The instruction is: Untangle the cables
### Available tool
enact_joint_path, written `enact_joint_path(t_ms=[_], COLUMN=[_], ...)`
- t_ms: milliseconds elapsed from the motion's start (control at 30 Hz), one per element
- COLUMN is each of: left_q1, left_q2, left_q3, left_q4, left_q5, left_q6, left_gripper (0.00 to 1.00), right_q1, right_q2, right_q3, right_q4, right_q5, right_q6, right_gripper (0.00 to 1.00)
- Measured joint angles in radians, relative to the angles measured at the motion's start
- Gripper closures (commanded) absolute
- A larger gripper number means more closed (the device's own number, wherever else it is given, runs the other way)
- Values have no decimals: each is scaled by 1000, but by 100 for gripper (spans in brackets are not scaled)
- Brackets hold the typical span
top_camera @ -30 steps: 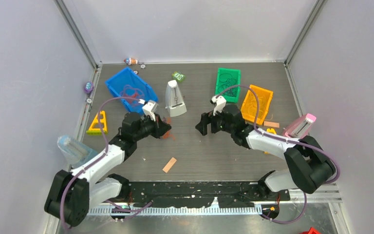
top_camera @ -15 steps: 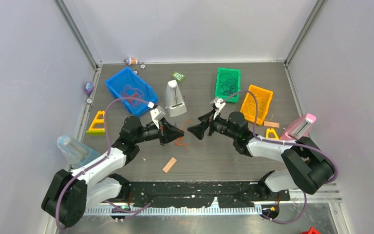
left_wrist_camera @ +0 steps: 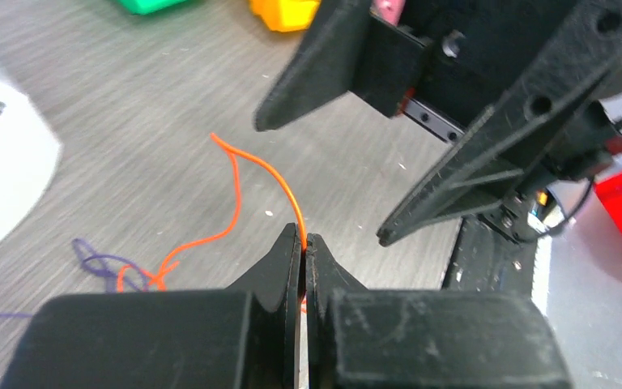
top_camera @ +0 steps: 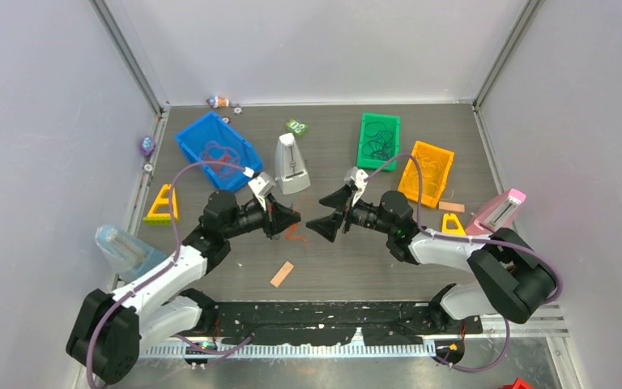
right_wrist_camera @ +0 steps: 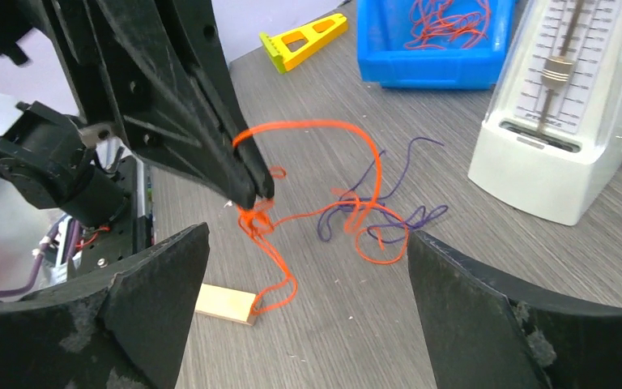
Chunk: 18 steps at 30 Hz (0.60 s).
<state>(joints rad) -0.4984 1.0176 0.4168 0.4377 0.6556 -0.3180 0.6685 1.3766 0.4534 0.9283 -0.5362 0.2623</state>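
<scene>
A thin orange cable point(left_wrist_camera: 279, 182) lies tangled with a thin purple cable point(right_wrist_camera: 405, 219) on the grey table, near the middle point(top_camera: 296, 235). My left gripper point(left_wrist_camera: 304, 241) is shut on the orange cable and holds one loop of it up off the table; it also shows in the right wrist view point(right_wrist_camera: 255, 190). My right gripper point(right_wrist_camera: 308, 235) is wide open and empty, facing the left gripper closely point(top_camera: 316, 225), with the tangle between and below its fingers point(right_wrist_camera: 470, 308). More orange cable hangs below the left gripper.
A white metronome point(top_camera: 291, 164) stands just behind the grippers. A blue bin point(top_camera: 217, 150) holds red cables, a green bin point(top_camera: 379, 139) black ones, an orange bin point(top_camera: 427, 172) sits at the right. A yellow triangle point(top_camera: 163, 204) and a clear bottle point(top_camera: 125, 250) are at the left.
Both grippers have moved toward each other over the table's middle. The left one has drawn the orange cable up and rightward. The right one's jaws have stayed wide open.
</scene>
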Motion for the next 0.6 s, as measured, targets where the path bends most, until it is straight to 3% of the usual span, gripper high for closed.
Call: enact_joint_path(t_ms=[100, 300, 600], left_q1=[0, 0, 33], left_q2=[-40, -126, -52], left_q3=[87, 422, 958], left_q4=[-186, -509, -881], left_q5=[-97, -216, -382], left_q6=[29, 38, 61], left_gripper=[100, 100, 100], right_q1=[0, 0, 0], right_q2=[-12, -77, -88], right_q3=[-12, -54, -77], right_q4=[-3, -8, 10], right_q5=[36, 124, 167], right_q6=[-12, -29, -43], right_gripper=[2, 2, 2])
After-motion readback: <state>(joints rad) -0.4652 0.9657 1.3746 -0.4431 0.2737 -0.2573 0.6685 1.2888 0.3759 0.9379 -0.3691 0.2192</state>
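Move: Up over the middle of the table, the left hand pinches the orange cable; the blue bin lies about 35 cm ahead of it, 26 cm to its left and 14 cm lower. The purple cable is some 6 cm ahead, 6 cm left and 16 cm below, the metronome about 24 cm ahead, 3 cm left and 8 cm lower. From the open, empty right hand, the blue bin is roughly 33 cm ahead and 30 cm left. Hoisting the pinched orange cable almost straight up by about 26 cm, the left hand pulls it away from the purple cable, drifting left towards the blue bin and swinging its fingers some 25 degrees counter-clockwise, still tightly shut. Its gripper clears the right one, which eases a couple of centimetres to the right, fingers kept wide open and empty. ##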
